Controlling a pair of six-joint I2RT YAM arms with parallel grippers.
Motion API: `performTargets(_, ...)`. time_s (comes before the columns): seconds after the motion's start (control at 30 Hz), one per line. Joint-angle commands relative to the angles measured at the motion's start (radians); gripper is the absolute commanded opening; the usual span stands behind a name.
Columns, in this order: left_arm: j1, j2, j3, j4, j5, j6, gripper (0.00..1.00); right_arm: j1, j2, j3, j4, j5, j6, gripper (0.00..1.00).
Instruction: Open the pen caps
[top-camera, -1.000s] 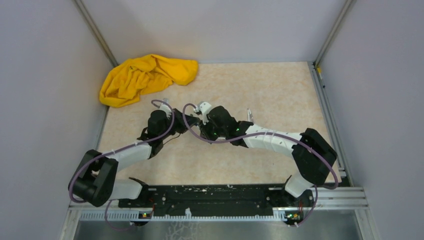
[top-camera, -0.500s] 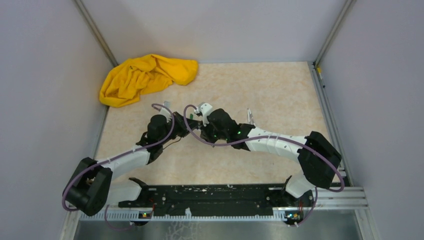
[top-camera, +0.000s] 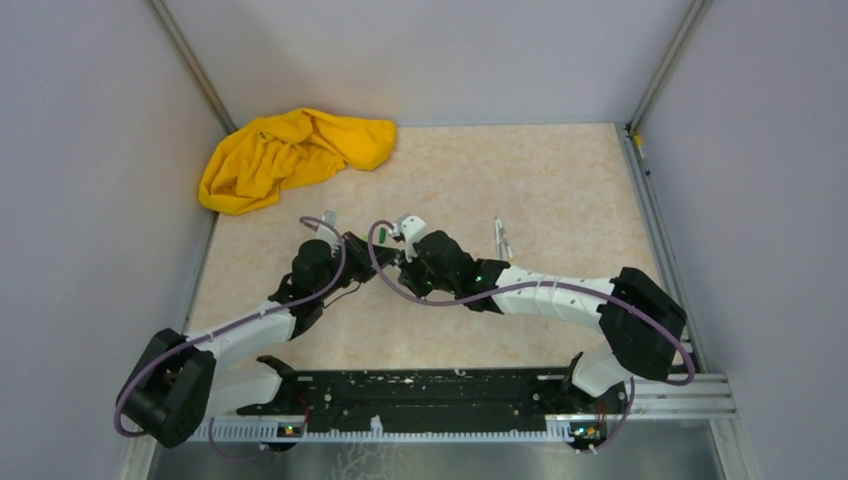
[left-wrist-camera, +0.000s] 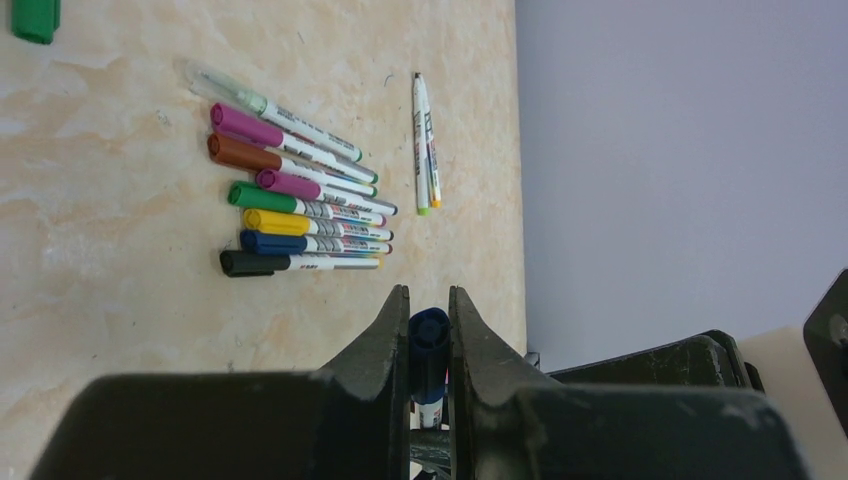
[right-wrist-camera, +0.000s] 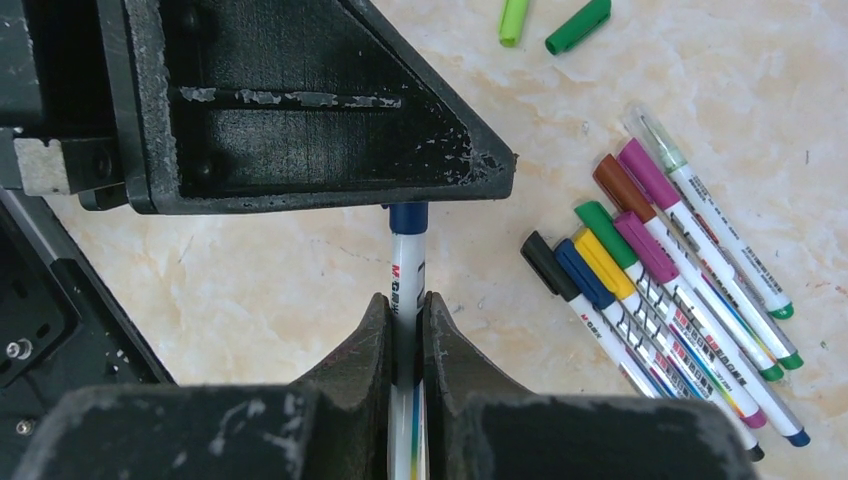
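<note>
My left gripper (left-wrist-camera: 428, 295) is shut on the dark blue cap (left-wrist-camera: 428, 338) of a pen. My right gripper (right-wrist-camera: 405, 300) is shut on that pen's white barrel (right-wrist-camera: 406, 262). The blue cap (right-wrist-camera: 408, 217) still sits on the barrel between the two grippers. In the top view the grippers (top-camera: 385, 258) meet above mid-table. A row of several capped pens (left-wrist-camera: 300, 200) lies on the table, also in the right wrist view (right-wrist-camera: 660, 270). Two uncapped pens (left-wrist-camera: 425, 145) lie together beyond them. Loose caps, one green (right-wrist-camera: 578, 25) and one light green (right-wrist-camera: 513, 20), lie apart.
A crumpled yellow cloth (top-camera: 290, 155) lies at the far left corner. Grey walls close the table on three sides. The two uncapped pens (top-camera: 502, 238) lie just right of the right wrist. The loose green cap (left-wrist-camera: 35, 18) lies at the left wrist view's edge.
Both arms have shifted slightly toward the near side while staying joined at the pen. The left elbow has swung down and left. The two uncapped pens are less covered by the right arm.
</note>
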Motion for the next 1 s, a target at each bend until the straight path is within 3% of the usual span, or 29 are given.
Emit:
performTargets(0.0, 0.006, -0.048, -0.029, 0.027, -0.094, 0.000, 0.00, 0.035, -0.051, -0.046, 0.038, 0.079, 0.018, 0.00)
performTargets(0.27, 0.009, -0.072, -0.046, 0.039, -0.221, 0.034, 0.00, 0.043, -0.101, -0.145, 0.076, 0.124, 0.009, 0.00)
performTargets(0.6, 0.100, -0.029, -0.052, 0.077, -0.316, 0.102, 0.00, 0.042, -0.219, -0.272, 0.080, 0.198, 0.041, 0.00)
performTargets(0.73, 0.138, 0.043, -0.037, 0.103, -0.283, 0.118, 0.00, 0.040, -0.210, -0.242, 0.055, 0.275, 0.036, 0.00)
performTargets(0.97, 0.139, 0.193, 0.110, -0.105, -0.283, 0.185, 0.00, -0.134, -0.111, -0.108, 0.003, 0.412, 0.035, 0.00)
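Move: Ahead of the left hand, which already grips the blue pen's cap, lies the light-green cap, about 13 cm forward, 8 cm left and 14 cm down; the dark-green cap is about 15 cm forward and 5 cm left. For the right hand, on that pen's barrel, the two uncapped pens lie some 18 cm forward, 23 cm right and 12 cm down, with the row of capped pens nearer, about 12 cm forward and 7 cm right. Straining against each other almost in place, both hands keep their pinch on cap and barrel, then spring apart. The left carries the cap left and forward about 10 cm towards the light-green cap, turning some 20 degrees counter-clockwise, then sinks. The right takes the barrel right, dipping and drawing slightly back, then swings forward towards the uncapped pens, turning clockwise. ##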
